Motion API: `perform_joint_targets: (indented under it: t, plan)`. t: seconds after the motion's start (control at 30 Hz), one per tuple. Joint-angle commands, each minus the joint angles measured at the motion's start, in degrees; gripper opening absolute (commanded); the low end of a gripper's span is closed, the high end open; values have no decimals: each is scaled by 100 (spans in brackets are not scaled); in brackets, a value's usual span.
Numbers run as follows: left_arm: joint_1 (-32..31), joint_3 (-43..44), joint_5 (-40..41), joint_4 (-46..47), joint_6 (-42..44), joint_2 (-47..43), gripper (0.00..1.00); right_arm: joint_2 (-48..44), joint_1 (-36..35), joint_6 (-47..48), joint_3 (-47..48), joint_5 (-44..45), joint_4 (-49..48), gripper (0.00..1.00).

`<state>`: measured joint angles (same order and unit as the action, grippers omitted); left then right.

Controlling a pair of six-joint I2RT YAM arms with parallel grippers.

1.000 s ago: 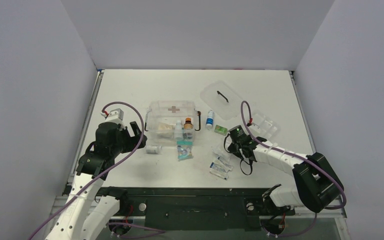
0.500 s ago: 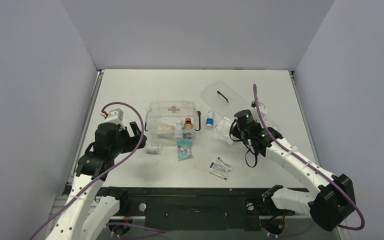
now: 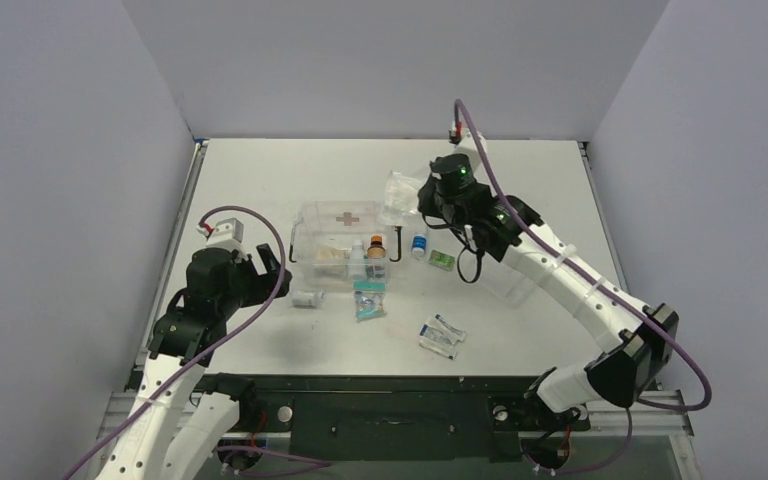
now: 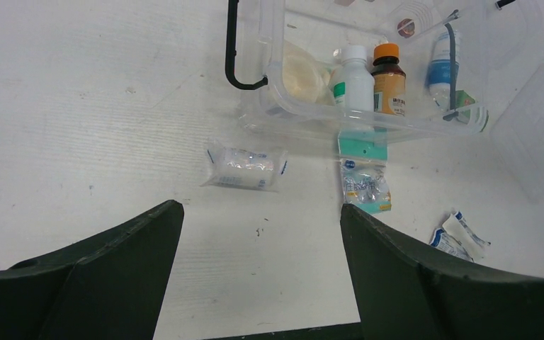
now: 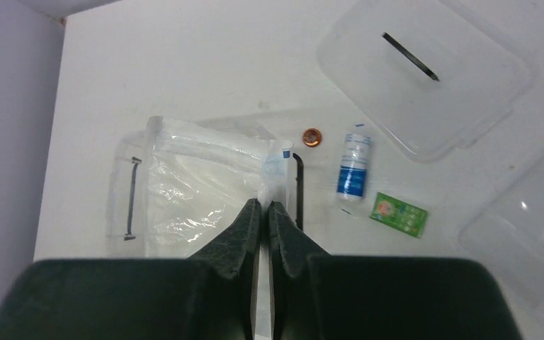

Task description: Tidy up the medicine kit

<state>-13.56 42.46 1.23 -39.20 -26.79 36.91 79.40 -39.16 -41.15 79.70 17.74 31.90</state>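
The medicine kit (image 3: 345, 240) is a clear box with a red cross and black clips, left of the table's centre. A white bottle (image 4: 354, 81) and an amber bottle (image 4: 388, 78) stand in it. My right gripper (image 3: 415, 200) is shut on the edge of a crinkled clear plastic packet (image 3: 398, 193), which hangs over the kit's right end. In the right wrist view the packet (image 5: 205, 177) covers most of the kit (image 5: 124, 152), with the gripper (image 5: 264, 204) pinching its corner. My left gripper (image 3: 270, 265) is open and empty, raised by the kit's left front. A wrapped bandage roll (image 4: 246, 168) lies just ahead of it (image 4: 261, 212).
A teal packet (image 3: 367, 300) lies in front of the kit, and blue-and-white sachets (image 3: 440, 335) lie nearer the front. A blue-labelled bottle (image 5: 354, 166) and a green packet (image 5: 398, 214) lie right of the kit. The clear lid (image 5: 425, 71) and a shallow tray (image 5: 524, 227) lie further right.
My right arm has risen from the sachets at the front and swung back and left, carrying the clear packet to above the kit's right end. The left arm has not moved.
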Motion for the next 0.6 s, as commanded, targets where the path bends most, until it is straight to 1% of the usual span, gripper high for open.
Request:
perform_joint_targets:
  t: [0.0, 0.2, 0.33, 0.43, 0.57]
  plan:
    - [-24, 58, 87, 241, 12, -57, 80, 823, -408, 324, 1056, -128, 130, 0]
    - [-15, 67, 132, 225, -5, -106, 81, 2072, -779, 322, 2410, -315, 338, 0]
    - [-15, 69, 202, 210, -26, -172, 81, 2862, -932, 262, 3076, -394, 496, 0]
    - [-15, 67, 229, 206, -35, -236, 81, 3321, -1006, 139, 3415, -415, 548, 0]
    - [-15, 65, 285, 186, -58, -302, 81, 3701, -1038, -35, 3617, -488, 627, 0]
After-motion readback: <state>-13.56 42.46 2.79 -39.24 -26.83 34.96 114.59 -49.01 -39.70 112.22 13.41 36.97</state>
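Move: Ahead of nothing and off to the side, the open medicine kit box lies about 13 cm to the left of the right hand, 2 cm back and some 22 cm below; the hand still holds a clear zip bag. In that box the orange-capped bottle stands about 7 cm left and 4 cm back of the hand; the blue-and-white tube lies roughly 3 cm right and 2 cm ahead. From the left hand the kit box is about 9 cm ahead, 12 cm right and 13 cm lower. Sweeping fast to the left by about 17 cm, with a small reach forward, the right hand carries the hanging zip bag over the kit box. It rises about a centimetre at first, then sinks some 7 cm towards the box, turning roughly 15 degrees counter-clockwise and tipping slightly down; the shut fingers keep their pinch. ##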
